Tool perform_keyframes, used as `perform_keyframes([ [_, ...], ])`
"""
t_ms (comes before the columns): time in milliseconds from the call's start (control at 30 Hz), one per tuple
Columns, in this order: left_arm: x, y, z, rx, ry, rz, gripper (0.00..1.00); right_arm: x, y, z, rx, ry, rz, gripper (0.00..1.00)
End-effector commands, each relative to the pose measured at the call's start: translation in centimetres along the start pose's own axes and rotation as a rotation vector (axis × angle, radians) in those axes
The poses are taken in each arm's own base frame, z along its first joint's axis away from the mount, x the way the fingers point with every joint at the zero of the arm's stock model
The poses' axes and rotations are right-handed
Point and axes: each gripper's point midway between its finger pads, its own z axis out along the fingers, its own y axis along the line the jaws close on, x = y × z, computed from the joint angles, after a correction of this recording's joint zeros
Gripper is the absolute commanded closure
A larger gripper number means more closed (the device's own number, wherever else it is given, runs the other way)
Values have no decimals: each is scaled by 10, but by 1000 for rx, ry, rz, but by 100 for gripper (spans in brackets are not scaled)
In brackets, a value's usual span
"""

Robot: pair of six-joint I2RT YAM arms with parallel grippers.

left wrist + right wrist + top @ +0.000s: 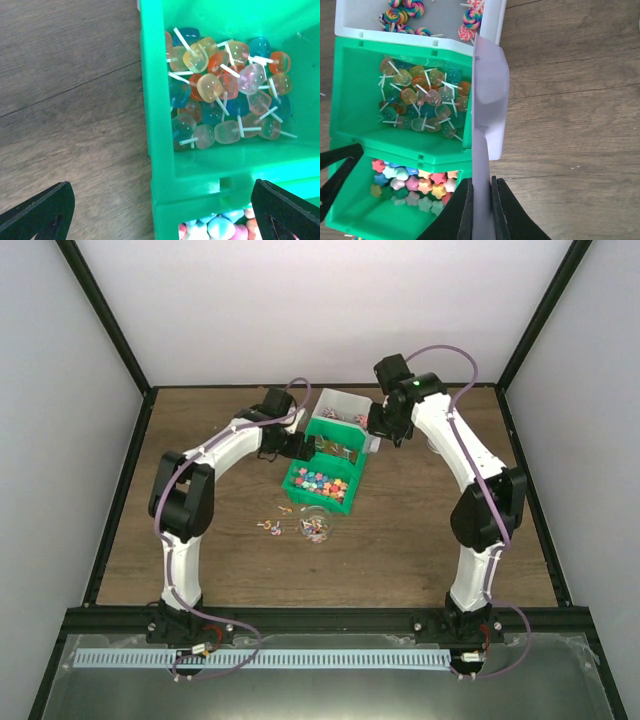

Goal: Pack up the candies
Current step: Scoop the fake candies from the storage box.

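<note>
The candies lie in stacked bins: pastel star sweets (412, 185) in the near green bin (300, 502), translucent lollipops (225, 90) in the middle green bin (350, 100), swirl lollipops (407, 7) in the white bin (345, 402). A few loose candies (275, 525) lie on the table beside a small clear cup (316, 530). My right gripper (481, 210) is shut on the handle of the pale lavender scoop (490, 100), which lies along the right wall of the middle green bin. My left gripper (162, 210) stands wide open, straddling the left front corner of that bin.
The wooden table (430, 530) is framed by black rails and pale walls. The three bins stand in a row running back from the table's middle. Both arms (185, 500) curve in toward the bins from either side.
</note>
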Motion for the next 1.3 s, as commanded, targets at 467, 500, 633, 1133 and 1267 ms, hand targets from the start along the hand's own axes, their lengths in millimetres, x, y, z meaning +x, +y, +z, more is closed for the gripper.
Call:
perform_keyframes([
  [467, 7, 1, -38, -85, -2, 49, 1, 1, 46, -31, -274, -2, 50, 99],
  [500, 9, 2, -38, -90, 2, 51, 2, 1, 46, -30, -273, 1, 47, 99],
  [633, 19, 3, -41, -90, 21, 53, 6, 2, 46, -23, -270, 10, 33, 99],
  [1133, 46, 19, -24, -150, 95, 29, 25, 2, 37, 13, -203, 43, 16, 99],
  [1267, 46, 23, -17, -169, 105, 35, 40, 3, 39, 20, -204, 59, 14, 99],
])
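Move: The right hand, already holding the upright scoop, goes for the lollipops in the green tray's middle compartment, about 8 cm left of it, 4 cm ahead and 17 cm down. The star candies lie about 8 cm nearer than the lollipops and 4 cm farther left. The left hand goes for the tray's near left wall, some 5 cm back, 1 cm left and 4 cm down; from it the star candies are 5 cm back and 4 cm right, the lollipops 3 cm ahead and 8 cm right. Leftward and up about 4 cm, then down some 5 cm, the right hand takes the scoop over the tray's right rim into the middle compartment, rolling so that the blade swings left; its grip on the handle holds. The left hand draws back and left, rising slightly and sinking again, and begins closing its wide-open fingers astride the wall beside the star candies. ##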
